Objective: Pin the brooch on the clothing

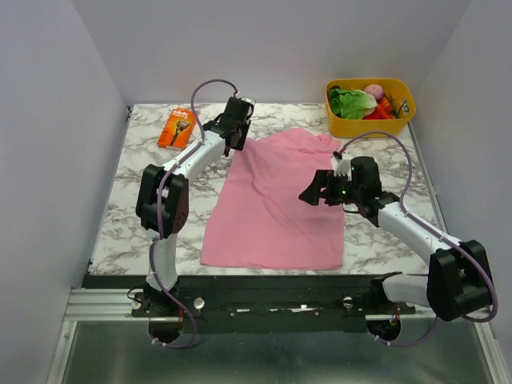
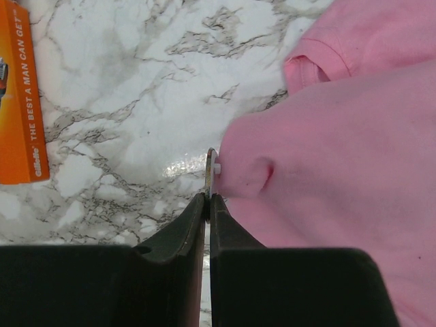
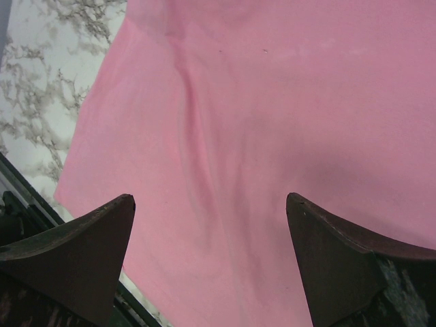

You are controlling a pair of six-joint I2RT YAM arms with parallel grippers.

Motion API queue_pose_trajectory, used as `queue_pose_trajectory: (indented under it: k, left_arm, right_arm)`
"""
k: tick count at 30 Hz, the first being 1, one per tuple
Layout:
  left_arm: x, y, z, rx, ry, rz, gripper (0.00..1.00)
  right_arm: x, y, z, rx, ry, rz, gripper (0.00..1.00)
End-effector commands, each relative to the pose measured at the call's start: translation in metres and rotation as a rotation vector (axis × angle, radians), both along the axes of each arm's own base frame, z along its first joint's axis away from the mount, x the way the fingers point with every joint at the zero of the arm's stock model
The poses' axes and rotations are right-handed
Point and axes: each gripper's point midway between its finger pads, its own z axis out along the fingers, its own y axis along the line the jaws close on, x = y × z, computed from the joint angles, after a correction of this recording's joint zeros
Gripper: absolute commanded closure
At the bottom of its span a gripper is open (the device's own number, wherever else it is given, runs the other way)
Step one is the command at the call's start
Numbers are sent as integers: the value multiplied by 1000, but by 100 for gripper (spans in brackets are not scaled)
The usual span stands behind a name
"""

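Note:
The clothing (image 1: 276, 200) is a pink T-shirt lying flat on the marble table; it also fills the right wrist view (image 3: 272, 102). At its left shoulder edge my left gripper (image 1: 231, 146) points down. In the left wrist view the brooch (image 2: 210, 169) shows edge-on as a thin disc, pinched at the tips of the left gripper (image 2: 208, 197) and pressed against a bulge of the shirt's fabric (image 2: 327, 177). My right gripper (image 1: 316, 193) hovers over the shirt's right side, wide open (image 3: 211, 204), with nothing between its fingers.
An orange rectangular package (image 1: 176, 128) lies at the table's back left, also visible at the left edge of the left wrist view (image 2: 20, 102). A yellow bin (image 1: 370, 126) with toy vegetables stands at the back right. White walls enclose the table.

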Motion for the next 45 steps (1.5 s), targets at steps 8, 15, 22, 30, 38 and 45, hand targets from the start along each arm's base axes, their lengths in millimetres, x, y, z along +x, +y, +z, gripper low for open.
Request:
queue_pose_trajectory:
  k: [8,15,22,30,38,45]
  left_arm:
    - [-37,12,98,-154,-117,57,1]
    - [-97,33,105,-295,-74,131,1]
    - [-176,55,28,-419,155,239,1]
    - [-248,75,-32,-459,298,378,1]
    - [-301,83,-75,-509,440,563,1]
    - [-315,88,-96,-423,511,625,3]
  right_arm:
    - [-30,-23,-24,-58,140,-115,0]
    - [-52,-40,-22,-95,187,-185,0]
    - [-90,-70,-44,-164,349,-360,0]
    - [-131,-70,-70,-124,524,-403,0]
    - [-160,-80,-90,-133,591,-468,0]
    - [-175,-84,-105,-156,647,-477,0]
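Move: The brooch is still at the left fingertips, about 2 cm ahead of the hand point and 2 cm below, against the clothing's raised edge. From that hand, about 11 cm below, the orange box lies 20 cm left and 8 cm ahead, and the clothing's middle 18 cm back and 13 cm right. From the right hand, the brooch is some 22 cm ahead, 24 cm left and 2 cm lower. Open the left gripper wide to let go of the brooch, raise it about 12 cm, then sweep it back some 30 cm and a little left, sinking to the clothing's near left corner while turning counter-clockwise and tipping down. Meanwhile bring the empty, open right gripper back, down and right towards the near right corner, tipping down and turning clockwise. ##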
